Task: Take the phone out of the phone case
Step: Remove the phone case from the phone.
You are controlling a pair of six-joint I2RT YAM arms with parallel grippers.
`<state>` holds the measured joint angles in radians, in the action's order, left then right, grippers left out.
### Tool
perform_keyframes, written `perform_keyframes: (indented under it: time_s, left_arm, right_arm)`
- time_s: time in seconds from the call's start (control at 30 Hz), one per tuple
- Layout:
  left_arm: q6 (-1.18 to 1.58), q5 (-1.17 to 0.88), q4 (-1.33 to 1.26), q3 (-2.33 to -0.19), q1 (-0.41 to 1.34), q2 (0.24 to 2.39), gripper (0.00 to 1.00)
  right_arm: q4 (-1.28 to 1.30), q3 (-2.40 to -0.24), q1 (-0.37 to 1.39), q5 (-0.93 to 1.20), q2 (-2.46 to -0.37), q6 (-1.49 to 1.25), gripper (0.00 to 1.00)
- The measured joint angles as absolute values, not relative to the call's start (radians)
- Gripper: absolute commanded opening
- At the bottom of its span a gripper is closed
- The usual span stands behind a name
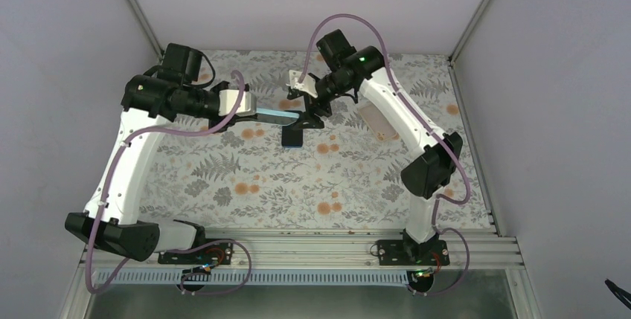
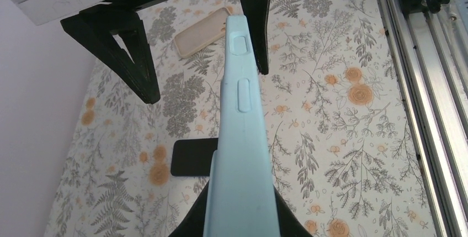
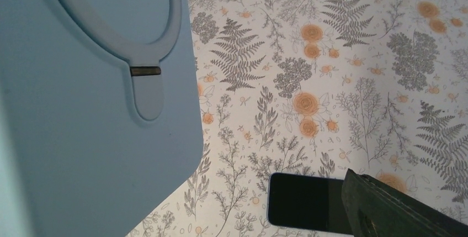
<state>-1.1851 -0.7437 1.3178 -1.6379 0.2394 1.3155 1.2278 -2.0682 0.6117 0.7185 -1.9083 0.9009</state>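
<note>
My left gripper [image 2: 240, 221] is shut on a phone [image 2: 238, 137] case, a pale light-blue slab held on edge above the table, with raised side buttons. Its back, with a round ring, fills the left of the right wrist view [image 3: 83, 137]; the other side is hidden. My right gripper [image 1: 307, 110] stands open, its black fingers [image 2: 135, 60] on either side of the case's far end. Another phone case [image 1: 376, 122], a beige-pink shell, lies flat on the cloth apart from the blue case, also seen in the left wrist view [image 2: 201, 38].
A dark phone with a blue rim [image 1: 292, 137] lies flat on the floral cloth under the grippers [image 3: 306, 201]. Aluminium rails [image 1: 335, 245] run along the near edge. Grey walls close in the left, right and back.
</note>
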Motion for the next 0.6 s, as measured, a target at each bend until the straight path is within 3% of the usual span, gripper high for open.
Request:
perform_keyframes:
  time_s: [0.6]
  left_arm:
    - [-1.089, -0.573, 1.248, -1.602, 0.359, 1.286, 0.02]
  right_arm:
    - [1.362, -2.274, 0.547, 0.652, -2.082, 0.922, 1.0]
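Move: The left hand still pinches one end of the blue phone case. The case's middle is roughly 7 cm to that hand's right, level front to back and 5 cm lower. From the wide-open right hand it lies about 9 cm left, 4 cm back and level in height. Down on the table, 27 cm below the right hand, the bare phone is some 12 cm ahead and 5 cm left, and the beige case about 14 cm ahead and 27 cm right. With its near-side finger already behind the screen side of the blue case's free end, the right hand pulls forward, slowly at first and then with a quick jump, about 4.5 cm in all, sinking nearly 3 cm and edging right until the finger comes clear of the case, its fingers staying wide open. The left hand keeps its grip on the other end, giving about 1 cm to the right and 1 cm down while tilting some 5 degrees. ##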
